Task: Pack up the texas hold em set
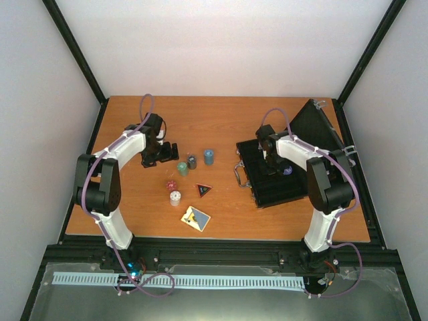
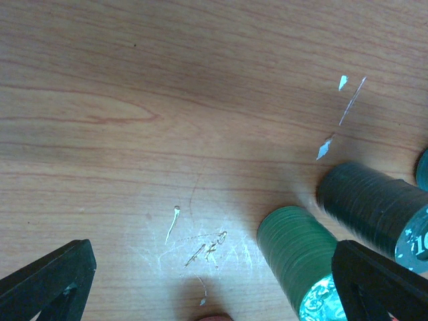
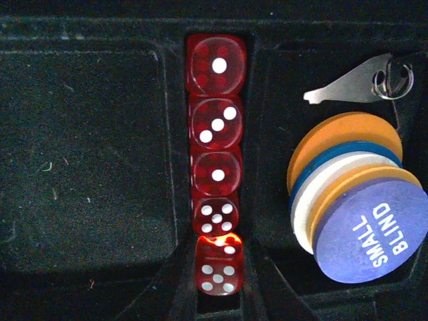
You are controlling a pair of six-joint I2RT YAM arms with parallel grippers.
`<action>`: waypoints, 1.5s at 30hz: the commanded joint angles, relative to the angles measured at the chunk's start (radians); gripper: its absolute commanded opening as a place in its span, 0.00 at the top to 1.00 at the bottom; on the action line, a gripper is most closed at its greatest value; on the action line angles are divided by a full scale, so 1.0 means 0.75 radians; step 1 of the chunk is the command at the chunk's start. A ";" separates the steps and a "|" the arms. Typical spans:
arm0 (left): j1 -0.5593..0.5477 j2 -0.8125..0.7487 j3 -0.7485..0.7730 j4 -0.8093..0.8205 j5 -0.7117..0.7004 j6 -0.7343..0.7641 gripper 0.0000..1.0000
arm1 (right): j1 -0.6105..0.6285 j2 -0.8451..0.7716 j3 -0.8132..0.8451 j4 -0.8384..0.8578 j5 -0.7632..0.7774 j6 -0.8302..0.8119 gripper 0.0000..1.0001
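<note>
The black briefcase (image 1: 264,190) lies open at the right, lid (image 1: 313,126) raised. My right gripper (image 1: 272,164) reaches into its tray. In the right wrist view, my right gripper (image 3: 217,277) is shut on a tilted red die (image 3: 219,261) at the near end of a slot holding several red dice (image 3: 217,120). A purple "SMALL BLIND" disc (image 3: 371,234) tops a few discs beside the slot. My left gripper (image 1: 157,154) (image 2: 214,297) stands open over bare wood, its right finger (image 2: 378,281) next to the green chip stack (image 2: 301,257) (image 1: 182,167).
A dark chip stack (image 2: 371,210) (image 1: 192,160) and a blue stack (image 1: 208,156) stand right of the green one. Nearer the arms sit a red stack (image 1: 170,184), a white stack (image 1: 175,198), a dark card (image 1: 202,190) and a card deck (image 1: 195,218). Keys (image 3: 348,83) lie in the tray.
</note>
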 commanded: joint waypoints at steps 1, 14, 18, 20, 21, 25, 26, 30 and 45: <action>0.010 0.013 0.063 -0.007 -0.004 -0.013 0.00 | -0.018 0.039 -0.015 0.004 -0.021 -0.018 0.94; 0.010 0.015 0.068 -0.006 -0.011 -0.009 0.00 | -0.018 -0.086 0.018 -0.059 -0.021 -0.026 0.53; 0.010 0.009 0.067 -0.007 -0.014 -0.008 0.00 | -0.018 -0.116 0.056 -0.075 -0.078 -0.020 0.53; 0.010 0.008 0.066 -0.008 -0.012 -0.008 0.00 | -0.018 -0.126 0.069 -0.078 -0.147 -0.021 0.53; 0.010 0.005 0.066 -0.008 -0.011 -0.008 0.00 | -0.018 -0.133 0.074 -0.077 -0.188 -0.021 0.53; 0.010 -0.012 0.063 -0.010 -0.011 -0.013 0.00 | 0.002 -0.145 0.093 -0.067 -0.331 -0.002 0.53; 0.010 -0.018 0.064 -0.010 -0.013 -0.014 0.00 | 0.023 -0.138 0.108 -0.070 -0.341 0.002 0.53; 0.010 -0.032 0.067 -0.009 -0.012 -0.020 0.00 | 0.159 -0.072 0.220 -0.083 -0.345 -0.001 0.48; 0.010 -0.113 0.041 -0.020 -0.019 -0.029 0.00 | 0.561 0.324 0.661 -0.148 -0.335 0.110 0.10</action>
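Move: The right fingers hold the last red die at the near end of its row in the open case. The ALL IN triangle lies about 26 cm to this hand's left, 7 cm back and 2 cm lower; the upright blue chip stack is about 25 cm left and 5 cm ahead, the case handle 12 cm left and 1 cm back, and the purple disc 5 cm right and 1 cm ahead. From the left hand the triangle is some 16 cm right, 11 cm back and 6 cm below. Leftward, after letting go of the die and easing straight up, the right hand swings about 22 cm out of the case and over its rim and handle towards the ALL IN triangle. It rises some 6 cm on the way, then starts sinking as its fingers spread wide and the wrist turns counter-clockwise and rolls its left side up. The empty, open left hand lifts slightly near the end. ##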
